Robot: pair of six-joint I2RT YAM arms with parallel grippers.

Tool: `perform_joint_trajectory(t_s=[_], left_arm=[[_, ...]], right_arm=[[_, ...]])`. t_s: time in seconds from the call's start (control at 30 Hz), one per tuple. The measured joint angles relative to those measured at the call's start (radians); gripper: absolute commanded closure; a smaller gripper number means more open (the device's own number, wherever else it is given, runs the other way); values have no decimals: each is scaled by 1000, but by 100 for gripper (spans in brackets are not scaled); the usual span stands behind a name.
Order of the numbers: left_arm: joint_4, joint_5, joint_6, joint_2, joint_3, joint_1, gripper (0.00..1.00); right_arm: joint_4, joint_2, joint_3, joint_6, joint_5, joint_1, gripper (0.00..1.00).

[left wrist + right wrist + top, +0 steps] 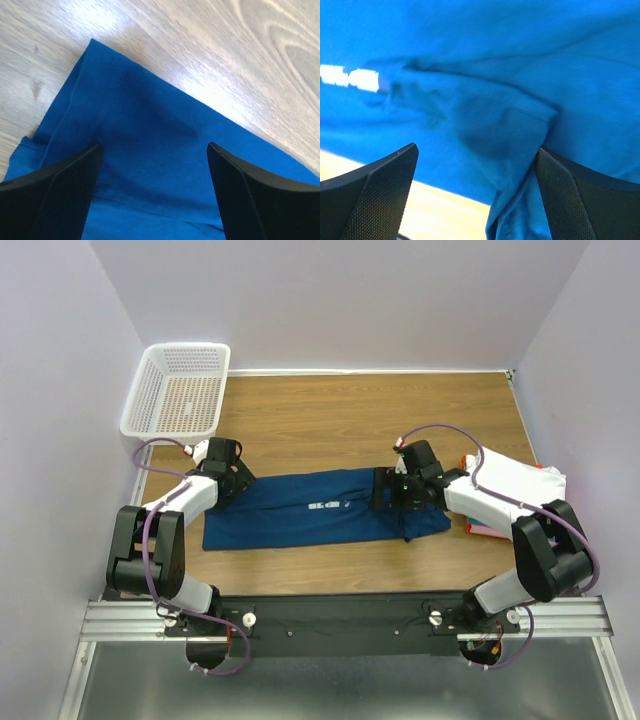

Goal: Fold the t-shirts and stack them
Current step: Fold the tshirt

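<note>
A dark blue tee [290,515] lies flat on the wooden table [350,420], folded into a long strip, with a bit of white print [328,507] showing. My left gripper [240,480] hovers open over its upper left corner; in the left wrist view the blue tee [150,125] lies below the open left gripper [155,145]. Over the strip's right end, my right gripper [385,492] is open too. Rumpled folds of the blue tee [490,115] sit under the open right gripper [476,148]. A folded white tee [515,480] tops a stack at the right, with pink and orange-red edges [478,530] below it.
A white mesh basket [160,425] stands at the table's back left corner. White walls close the table at the back and on both sides. The right arm reaches across the stack of folded tees.
</note>
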Motion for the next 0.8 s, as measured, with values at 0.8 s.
perform_joint_trajectory(t_s=[0.8], left_arm=[[-36, 1, 11, -81, -45, 13, 7]], right_arm=[[28, 62, 27, -56, 4, 450, 0]])
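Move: The bunched ridge in the t-shirt's right part lies some 3 cm to the right hand's right and 2 cm back, about 2 cm below its fingers. The white print strip is about 12 cm left of that hand and level with it. The folded stack is some 24 cm to its right and 2 cm farther out. From the left hand, that ridge lies roughly 33 cm right and 5 cm back. The t-shirt's loose right part is swept inward by the right hand, its fingers still wide open and low on the cloth. The hand goes left first, then also back towards the near table edge, about 11 cm left and 10 cm back, turning nearly 30 degrees counter-clockwise. The left hand, also open, keeps its tips on the left end and eases back 1.5 cm. ##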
